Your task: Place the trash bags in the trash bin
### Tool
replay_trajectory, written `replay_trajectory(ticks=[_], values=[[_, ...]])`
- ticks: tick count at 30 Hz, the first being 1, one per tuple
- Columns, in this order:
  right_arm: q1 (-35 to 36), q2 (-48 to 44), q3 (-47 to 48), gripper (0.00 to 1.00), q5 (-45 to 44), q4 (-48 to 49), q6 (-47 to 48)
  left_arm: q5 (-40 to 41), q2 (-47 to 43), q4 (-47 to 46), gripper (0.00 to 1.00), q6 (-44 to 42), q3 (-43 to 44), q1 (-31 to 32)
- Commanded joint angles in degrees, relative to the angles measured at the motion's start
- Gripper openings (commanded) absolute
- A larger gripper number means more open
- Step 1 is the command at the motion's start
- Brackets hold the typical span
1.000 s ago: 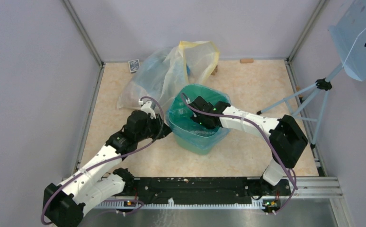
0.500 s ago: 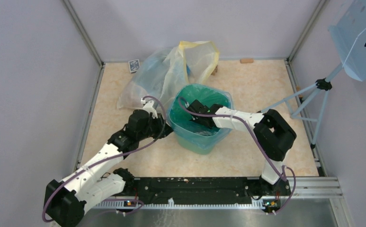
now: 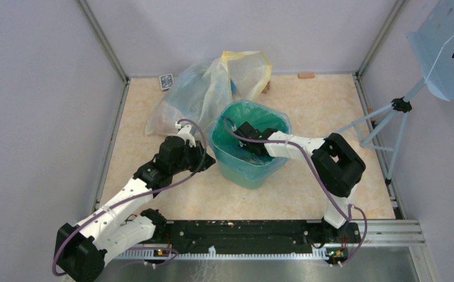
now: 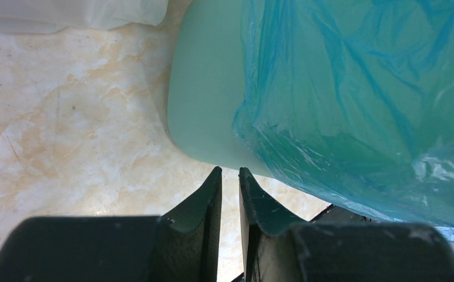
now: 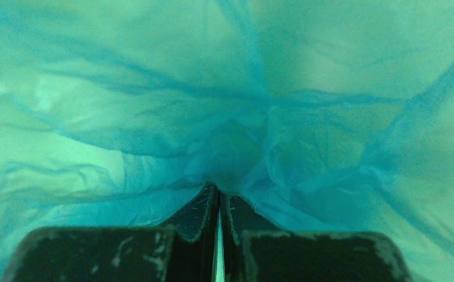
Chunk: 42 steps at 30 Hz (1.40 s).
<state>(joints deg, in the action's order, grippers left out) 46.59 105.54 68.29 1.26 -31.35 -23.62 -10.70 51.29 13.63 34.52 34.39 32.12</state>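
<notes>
The mint-green trash bin stands mid-table, lined by the translucent blue trash bag, whose edge hangs over the rim. My right gripper reaches down inside the bin. In the right wrist view it is shut, with the bag gathered in folds at its tips. My left gripper sits low by the bin's left outer wall. In the left wrist view it is shut and empty, just short of the bin wall and the hanging bag.
A large clear-and-yellowish sack lies behind the bin. A small blue box and a wooden block lie at the back wall. A tripod with a perforated panel stands at the right.
My right arm's elbow has swung in toward the bin, and the gripper sits deeper in the bag. The bin has shifted slightly to the right. The left arm has barely moved.
</notes>
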Motion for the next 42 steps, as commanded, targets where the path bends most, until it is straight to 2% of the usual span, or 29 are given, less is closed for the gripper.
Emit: replay_trajectory(ticks=[1, 6, 15, 35, 37, 42], values=[[-1.24, 3.22, -1.56, 0.0, 0.61, 2.23, -0.47, 0.42, -0.54, -1.83, 0.22, -0.77, 2.09, -0.16], [-1.21, -2.79, -0.63, 0.0, -2.41, -0.36, -0.23, 2.82, -1.71, 0.99, 0.23, -0.93, 2.72, -0.51], [-1.14, -13.76, 2.47, 0.12, -3.75, -5.18, 0.04, 2.26, -3.12, 2.0, 0.23, -1.24, 3.26, -1.79], [-1.15, -23.27, 22.35, 0.27, -1.61, -17.09, 2.5, -1.37, -3.33, 0.63, 0.24, -0.55, 1.34, -1.84], [-1.19, -24.4, 24.52, 0.29, -3.74, -18.75, 3.13, -2.01, -3.55, 0.64, 0.25, -0.51, 1.06, -1.81], [-1.37, -29.36, 25.76, 0.42, -12.72, -21.07, 4.1, -6.55, -3.19, -0.74, 0.26, 1.06, -0.92, -1.84]])
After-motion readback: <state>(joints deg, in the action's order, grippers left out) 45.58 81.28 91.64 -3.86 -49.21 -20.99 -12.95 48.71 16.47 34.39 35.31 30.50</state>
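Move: The right hand is already down inside the bin, shut fingers near its floor. The blue trash bag lining the bin has its middle about 10 cm above that hand, 1 cm ahead and 1 cm right; the bin's middle is practically the same. The white bag stands some 22 cm ahead and 14 cm left, its middle 8 cm higher. From the left hand the blue bag's middle lies about 11 cm right, 3 cm ahead and 3 cm lower. The right hand rises about 27 cm out of the lined bin, fingers parting and swinging up some 30 degrees. ##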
